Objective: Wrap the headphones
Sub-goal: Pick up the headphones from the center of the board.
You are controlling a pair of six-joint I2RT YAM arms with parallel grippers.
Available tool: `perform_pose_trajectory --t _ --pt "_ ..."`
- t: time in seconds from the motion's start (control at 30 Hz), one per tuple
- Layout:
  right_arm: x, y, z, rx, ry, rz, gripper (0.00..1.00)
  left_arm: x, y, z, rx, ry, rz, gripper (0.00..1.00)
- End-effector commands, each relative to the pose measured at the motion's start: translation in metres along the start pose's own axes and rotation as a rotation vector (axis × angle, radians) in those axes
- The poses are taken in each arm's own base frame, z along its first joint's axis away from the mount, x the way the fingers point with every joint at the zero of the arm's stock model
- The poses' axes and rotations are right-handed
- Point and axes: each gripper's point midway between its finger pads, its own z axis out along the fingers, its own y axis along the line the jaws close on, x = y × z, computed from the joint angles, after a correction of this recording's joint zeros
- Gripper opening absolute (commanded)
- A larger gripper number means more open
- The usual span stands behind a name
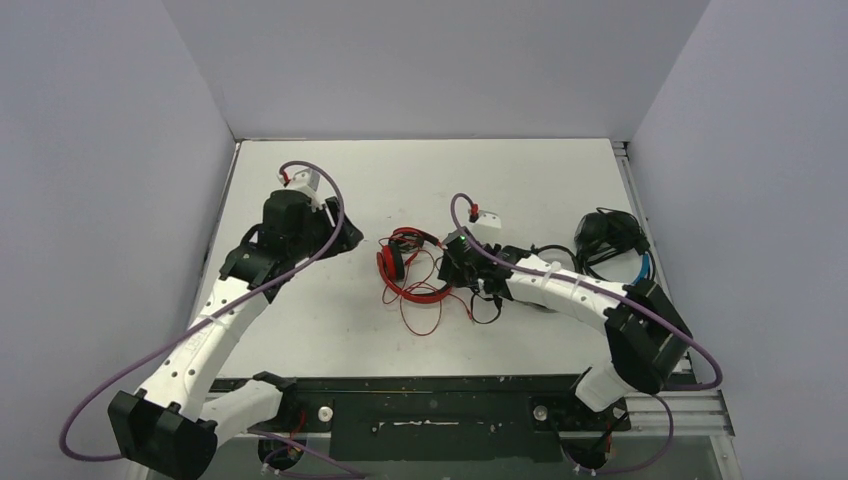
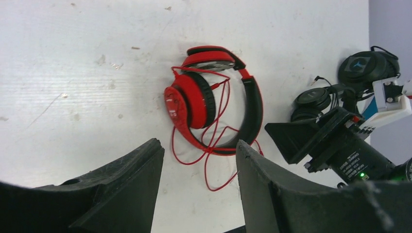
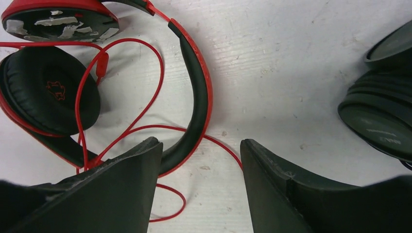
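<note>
The red headphones (image 1: 408, 268) lie on the white table (image 1: 330, 320) between my two grippers, their red cord (image 1: 420, 315) in loose loops towards the near side. My left gripper (image 1: 350, 238) stands open to their left, off the table, with nothing between its fingers (image 2: 145, 170). My right gripper (image 3: 199, 141) is open and low at the headband (image 3: 197, 97). Its left finger overlaps the band, and a strand of red cord (image 3: 221, 143) runs across the gap. The all-black headphones (image 2: 316, 99) lie beside the right wrist. The black pair with the blue headband (image 1: 612, 240) sits farther right.
The table's right edge runs next to the blue-banded pair, with a metal rail (image 1: 625, 160) along it. Grey walls close in the table on three sides. A black mounting bar (image 1: 440, 400) with both arm bases spans the near edge.
</note>
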Motion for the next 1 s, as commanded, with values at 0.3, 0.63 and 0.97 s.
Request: perform_pose_trajectory --t 0.3,0.63,0.97 --pt "0.001 0.027 0.043 0.039 0.031 -0.001 0.60 0.014 0.019 -0.015 0.049 0.092 0.060 0.54" --pt "0.015 0.012 0.068 0.147 0.078 -0.038 0.46 0.014 0.024 -0.013 0.051 0.097 0.077 0.55" --pt "-0.012 0.013 0.045 0.154 -0.020 -0.108 0.13 0.025 0.023 -0.011 0.096 0.131 0.114 0.55"
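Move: The right side of the red headphones' headband is some 2 cm ahead of the right gripper, 2 cm to its left and 7 cm below. From that gripper, the red ear cup lies about 5 cm ahead and 14 cm left, the red cable loop 6 cm back and 8 cm left, and the black headphones 3 cm ahead and 17 cm right. From the left gripper, the headband spot is about level, 20 cm right and 22 cm below. Lower the half-open right gripper about 7 cm onto the right side of the red headband, easing some 2 cm forward and left on the way and tipping the fingers about 10 degrees steeper. Straddle the band, then shut the fingers late so they pinch it. Meanwhile let the left gripper sink 3 cm, drifting slightly back and left with its fingers still half open. ##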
